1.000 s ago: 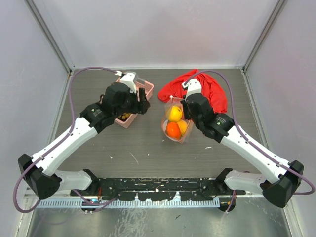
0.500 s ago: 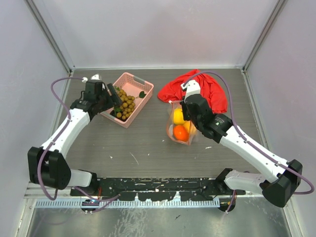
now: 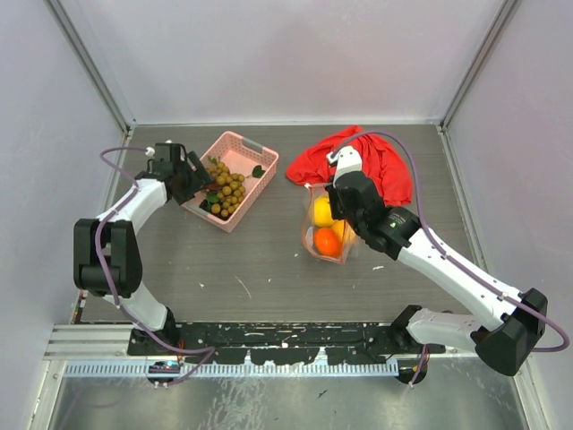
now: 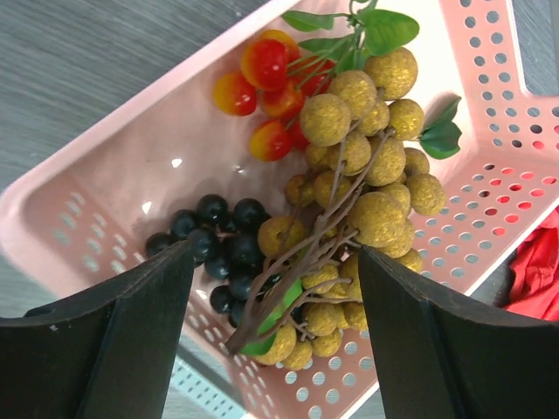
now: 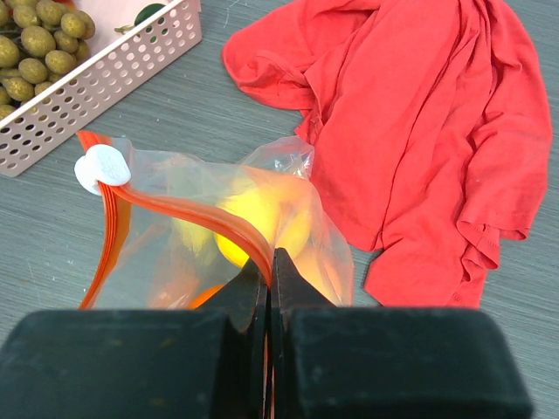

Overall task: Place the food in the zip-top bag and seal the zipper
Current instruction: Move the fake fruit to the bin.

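The clear zip-top bag (image 3: pixel 329 230) stands on the table with an orange (image 3: pixel 326 242) and a yellow-orange fruit (image 3: pixel 320 211) inside. My right gripper (image 5: pixel 272 257) is shut on the orange-red zipper (image 5: pixel 179 209) and holds the bag's mouth edge up; a white slider (image 5: pixel 102 168) sits at the strip's far end. The bunch of golden-brown berries (image 4: pixel 367 166) lies in the pink basket (image 4: pixel 113 201). My left gripper (image 4: pixel 275 253) hangs open over the basket's left end (image 3: pixel 199 184), its fingers (image 4: pixel 131 332) either side of the bunch's dark stems and touching nothing.
Small black berries (image 4: pixel 218 236) and red-yellow cherries (image 4: pixel 266 74) with green leaves share the basket. A crumpled red cloth (image 3: pixel 380 161) lies behind and right of the bag, close to my right wrist. Grey walls enclose the table on three sides.
My left arm swung back and left from above the basket's middle to its left end, and its jaws widened. My right gripper kept hold of the bag's mouth.
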### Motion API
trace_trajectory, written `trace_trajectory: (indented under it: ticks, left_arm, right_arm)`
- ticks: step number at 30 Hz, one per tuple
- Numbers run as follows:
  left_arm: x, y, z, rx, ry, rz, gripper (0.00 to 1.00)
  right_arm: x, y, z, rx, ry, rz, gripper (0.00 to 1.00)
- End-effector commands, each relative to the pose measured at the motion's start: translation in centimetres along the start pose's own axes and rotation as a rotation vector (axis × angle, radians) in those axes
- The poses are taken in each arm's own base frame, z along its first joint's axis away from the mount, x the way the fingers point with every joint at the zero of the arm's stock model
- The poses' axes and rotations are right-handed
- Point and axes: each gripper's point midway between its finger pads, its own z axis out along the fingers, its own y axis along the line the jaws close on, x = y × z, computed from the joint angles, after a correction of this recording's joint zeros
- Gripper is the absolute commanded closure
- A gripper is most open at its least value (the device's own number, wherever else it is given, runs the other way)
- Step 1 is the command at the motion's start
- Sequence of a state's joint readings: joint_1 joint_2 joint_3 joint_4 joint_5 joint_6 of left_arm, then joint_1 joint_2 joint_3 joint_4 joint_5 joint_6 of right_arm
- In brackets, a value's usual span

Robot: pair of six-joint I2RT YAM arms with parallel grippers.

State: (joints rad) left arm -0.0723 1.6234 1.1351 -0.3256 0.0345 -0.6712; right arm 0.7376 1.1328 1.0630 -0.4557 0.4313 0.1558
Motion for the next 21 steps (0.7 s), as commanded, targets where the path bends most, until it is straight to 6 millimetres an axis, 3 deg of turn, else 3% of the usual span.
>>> trace_trajectory:
  ticks: [1, 6, 11, 21]
  left_arm:
    - [-2.7, -4.3, -0.2, 0.158, -0.042, -0.008, 0.23]
    - [-3.6, -4.9, -0.6, 0.169, -0.058, 0.021, 0.22]
    - [-2.1, -6.4, -0.1, 0.223, -0.001, 0.038, 0.22]
    - [-0.4, -12.1, -0.9, 0.339, 0.033, 0.124, 0.22]
  right_arm:
    - [-2.5, 0.1, -0.2, -0.009, -0.083, 0.032, 1.0]
    - [-2.4, 0.0, -0.1, -0.001, -0.08, 0.026, 0.99]
    - [-2.3, 0.3, 0.5, 0.0, -0.072, 0.019, 0.99]
    - [-2.2, 0.6, 1.1, -0.002, -0.059, 0.011, 0.99]
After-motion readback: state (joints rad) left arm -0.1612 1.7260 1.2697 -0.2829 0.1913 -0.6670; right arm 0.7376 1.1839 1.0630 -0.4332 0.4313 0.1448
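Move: The brown fruit bunch in the bin lies about 5 cm to the left hand's right, 1 cm ahead and 5 cm below. The red cherries are some 6 cm ahead of that hand, neither left nor right. The black grapes lie about 2 cm back and 2 cm left, and the loose leaf some 4 cm ahead and 10 cm right. From the right hand, the brown bunch lies roughly 28 cm left, 3 cm ahead and well below. The right fingers keep pinching the bag's zipper rim, sinking about 1 cm late on. With fingers still wide open and no contact to be seen, the left hand edges forward over the brown bunch while lifting some 2 cm, then sweeps right, about 7 cm in all, turning roughly 10 degrees clockwise. ##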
